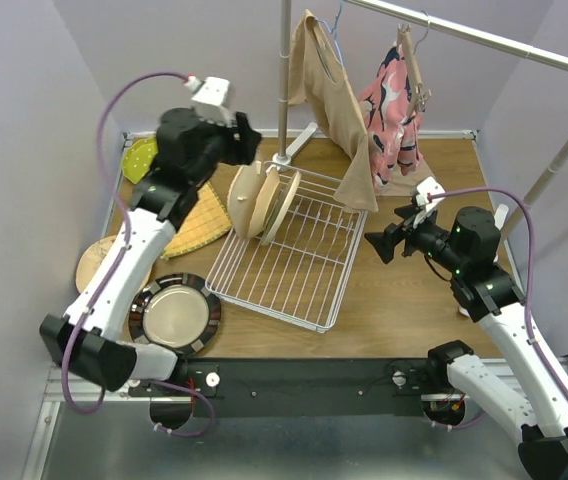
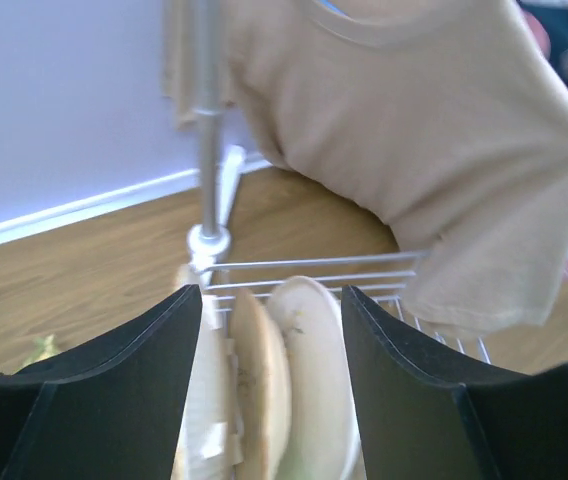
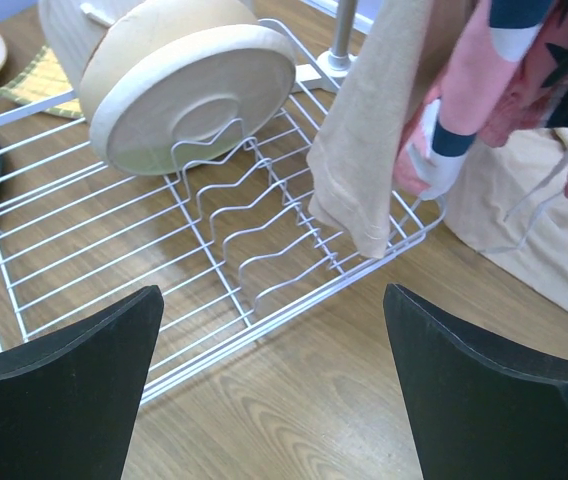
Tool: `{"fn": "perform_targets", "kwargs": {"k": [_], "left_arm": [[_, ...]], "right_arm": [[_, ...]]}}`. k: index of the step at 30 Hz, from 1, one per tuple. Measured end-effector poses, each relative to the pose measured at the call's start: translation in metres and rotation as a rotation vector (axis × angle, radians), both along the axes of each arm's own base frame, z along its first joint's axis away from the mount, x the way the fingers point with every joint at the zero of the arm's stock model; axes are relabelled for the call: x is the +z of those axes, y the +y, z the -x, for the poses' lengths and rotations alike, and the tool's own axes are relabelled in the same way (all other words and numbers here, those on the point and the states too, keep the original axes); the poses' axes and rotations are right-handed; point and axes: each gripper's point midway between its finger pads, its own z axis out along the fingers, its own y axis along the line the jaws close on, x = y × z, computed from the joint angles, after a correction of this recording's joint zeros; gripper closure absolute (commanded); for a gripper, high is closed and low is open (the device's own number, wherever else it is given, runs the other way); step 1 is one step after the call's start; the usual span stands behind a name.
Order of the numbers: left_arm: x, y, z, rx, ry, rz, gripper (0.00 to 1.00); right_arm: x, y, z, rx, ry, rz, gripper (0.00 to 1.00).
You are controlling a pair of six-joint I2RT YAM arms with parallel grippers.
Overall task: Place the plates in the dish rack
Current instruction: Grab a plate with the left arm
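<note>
The white wire dish rack [image 1: 294,262] sits mid-table. Three cream and tan plates [image 1: 261,200] stand on edge at its far-left end. They also show in the left wrist view [image 2: 264,390] and the right wrist view [image 3: 199,100]. My left gripper [image 1: 245,141] is open high above and behind them, with its jaws [image 2: 269,296] well clear of their top edges and gripping none. A dark-rimmed silvery plate [image 1: 174,315], a tan plate [image 1: 91,262] and a lime green plate [image 1: 140,158] lie on the table at the left. My right gripper [image 1: 378,244] is open and empty over bare wood [image 3: 271,296] at the rack's right side.
A yellow-orange woven mat [image 1: 200,217] lies left of the rack, under my left arm. A clothes rail stand [image 1: 285,80] rises behind the rack. Its tan shirt [image 1: 339,100] hangs over the rack's far right corner, beside a pink garment [image 1: 392,110]. Walls close in on three sides.
</note>
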Motion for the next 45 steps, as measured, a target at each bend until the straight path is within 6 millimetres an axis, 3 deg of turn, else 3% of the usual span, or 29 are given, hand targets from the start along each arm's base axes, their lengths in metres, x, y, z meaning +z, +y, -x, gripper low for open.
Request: {"fn": "perform_targets", "kwargs": {"k": [3,6,14,19,24,28,34,39,45], "left_arm": [[0.011,0.051,-0.003,0.066,-0.026,0.069,0.32],[0.005,0.093,-0.013,0.127,-0.026,0.126,0.32],[-0.103,0.223,-0.037,0.384,0.165,0.367,0.32],[-0.162,0.280,-0.051,0.532,0.269,0.543,0.32],[-0.190,0.305,-0.079,0.613,0.344,0.615,0.32],[-0.205,0.335,-0.119,0.730,0.400,0.643,0.32],[-0.229,0.362,-0.137,0.916,0.465,0.663,0.32],[-0.241,0.366,-0.156,1.019,0.492,0.677,0.34],[-0.269,0.347,-0.171,1.111,0.582,0.709,0.40]], "right_arm": [[-0.001,0.003,0.003,0.027,0.004,0.002,0.00],[-0.006,0.006,0.007,0.054,0.019,0.005,0.00],[-0.032,0.018,0.021,0.154,0.101,0.008,0.00],[-0.039,0.023,0.025,0.191,0.129,0.007,0.00],[-0.042,0.023,0.025,0.195,0.138,0.007,0.00],[-0.048,0.023,0.026,0.192,0.154,0.007,0.00],[-0.051,0.020,0.021,0.163,0.161,0.010,0.00],[-0.054,0.017,0.014,0.140,0.165,0.015,0.00],[-0.062,0.016,0.007,0.127,0.188,0.024,0.00]]}}
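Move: The polka-dot green plate lies flat in the far left corner, about 25 cm ahead of the empty left hand, 37 cm to its left and 37 cm below. The yellow mat is some 6 cm ahead, 24 cm left and 38 cm below; the racked plates stand roughly 6 cm ahead, 2 cm left and 29 cm down. From the right hand, the green plate is about 37 cm ahead, 59 cm left and 25 cm lower. Towards the green plate, the left hand sweeps left about 35 cm high past the racked plates, soon sinking some 27 cm, then reaches forward over the last half. It swings its fingers counter-clockwise and tips them downward, its left side dropping; they stay about two-thirds open and still touch nothing. The open right hand sinks about 6 cm beside the rack. ##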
